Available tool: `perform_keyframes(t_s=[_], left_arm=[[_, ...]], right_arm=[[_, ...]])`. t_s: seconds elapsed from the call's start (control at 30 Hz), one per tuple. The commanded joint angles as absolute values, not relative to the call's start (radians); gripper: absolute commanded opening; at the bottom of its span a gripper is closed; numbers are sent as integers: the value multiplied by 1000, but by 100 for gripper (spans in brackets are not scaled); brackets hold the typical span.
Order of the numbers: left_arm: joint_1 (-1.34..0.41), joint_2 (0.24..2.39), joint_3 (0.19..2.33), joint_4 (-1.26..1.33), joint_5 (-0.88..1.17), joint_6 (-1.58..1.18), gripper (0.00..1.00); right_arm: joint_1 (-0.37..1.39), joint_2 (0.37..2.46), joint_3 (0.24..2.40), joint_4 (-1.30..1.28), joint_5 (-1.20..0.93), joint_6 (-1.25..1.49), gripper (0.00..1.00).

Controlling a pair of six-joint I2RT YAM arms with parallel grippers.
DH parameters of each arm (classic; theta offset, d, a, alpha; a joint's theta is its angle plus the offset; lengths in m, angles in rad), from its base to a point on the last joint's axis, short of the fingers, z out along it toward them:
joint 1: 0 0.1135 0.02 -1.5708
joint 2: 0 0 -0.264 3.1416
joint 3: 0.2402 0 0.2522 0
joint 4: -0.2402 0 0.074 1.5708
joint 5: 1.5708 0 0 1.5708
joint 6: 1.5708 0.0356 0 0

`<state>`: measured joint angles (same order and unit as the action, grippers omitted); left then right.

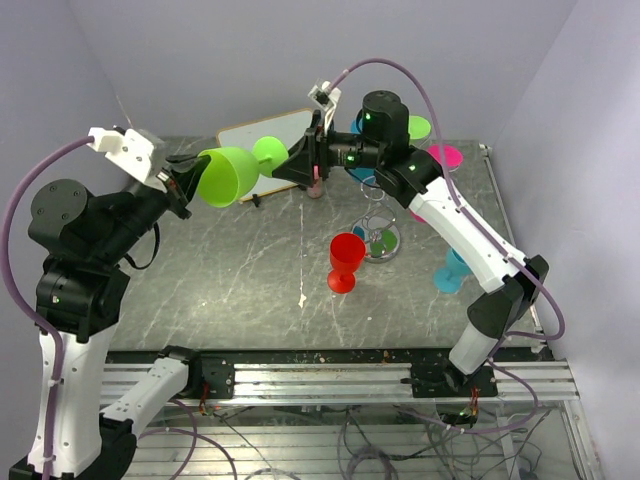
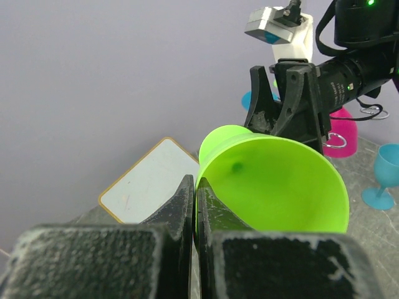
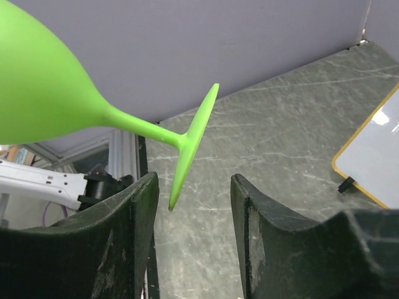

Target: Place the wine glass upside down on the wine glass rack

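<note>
A lime green wine glass (image 1: 232, 175) hangs in the air on its side, its foot (image 1: 269, 154) pointing right. My left gripper (image 1: 192, 178) is shut on the rim of its bowl (image 2: 274, 180), one finger inside and one outside (image 2: 181, 205). My right gripper (image 1: 284, 167) is open at the foot. In the right wrist view the foot's lower edge (image 3: 192, 140) sits between the open fingers (image 3: 142, 212), close to the left one and apart from it. The silver wire wine glass rack (image 1: 380, 238) stands on the table right of centre, below the right arm.
A red glass (image 1: 345, 262) stands beside the rack's base. A cyan glass (image 1: 452, 270) stands at the right, and pink (image 1: 443, 155) and green (image 1: 418, 127) glasses at the back right. A white board (image 1: 262, 133) lies at the back centre.
</note>
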<state>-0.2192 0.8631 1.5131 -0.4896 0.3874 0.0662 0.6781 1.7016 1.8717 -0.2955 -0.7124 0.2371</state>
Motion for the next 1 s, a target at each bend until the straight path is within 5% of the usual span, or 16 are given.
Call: perform_keyframes(t_s=[0.0, 0.47, 0.53, 0.97], left_arm=[[-210, 854, 1507, -427, 427, 37, 7], [-207, 865, 1506, -413, 438, 29, 7], [-207, 862, 1499, -411, 436, 20, 9], [-207, 766, 1486, -556, 277, 37, 73]], right_arm=[[694, 1707, 1867, -234, -720, 283, 47], [695, 1677, 1840, -207, -692, 317, 0], [694, 1671, 1844, -215, -676, 308, 0], [695, 1592, 1894, -391, -353, -111, 0]])
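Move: Just ahead of the right hand's half-open fingertips, about 3 cm to its left and 2 cm above, is the foot of the light-green wine glass. The glass's rim is still pinched by the left hand, from which the foot lies roughly 13 cm right, 8 cm forward and a little lower. Well below the right hand stand the red wine glass, some 12 cm right and 7 cm back, and the pink-capped bottle, about 19 cm forward and 5 cm right. Closing on the near edge of the light-green glass's foot, the right fingers shut fully while that hand eases barely 1 cm left. Only then does the left hand, near still until now, open wide to let go of the rim and draw back about 1 cm, as the right carries the glass some 3 cm forward and 2 cm right, its wrist turning about 10 degrees clockwise. ##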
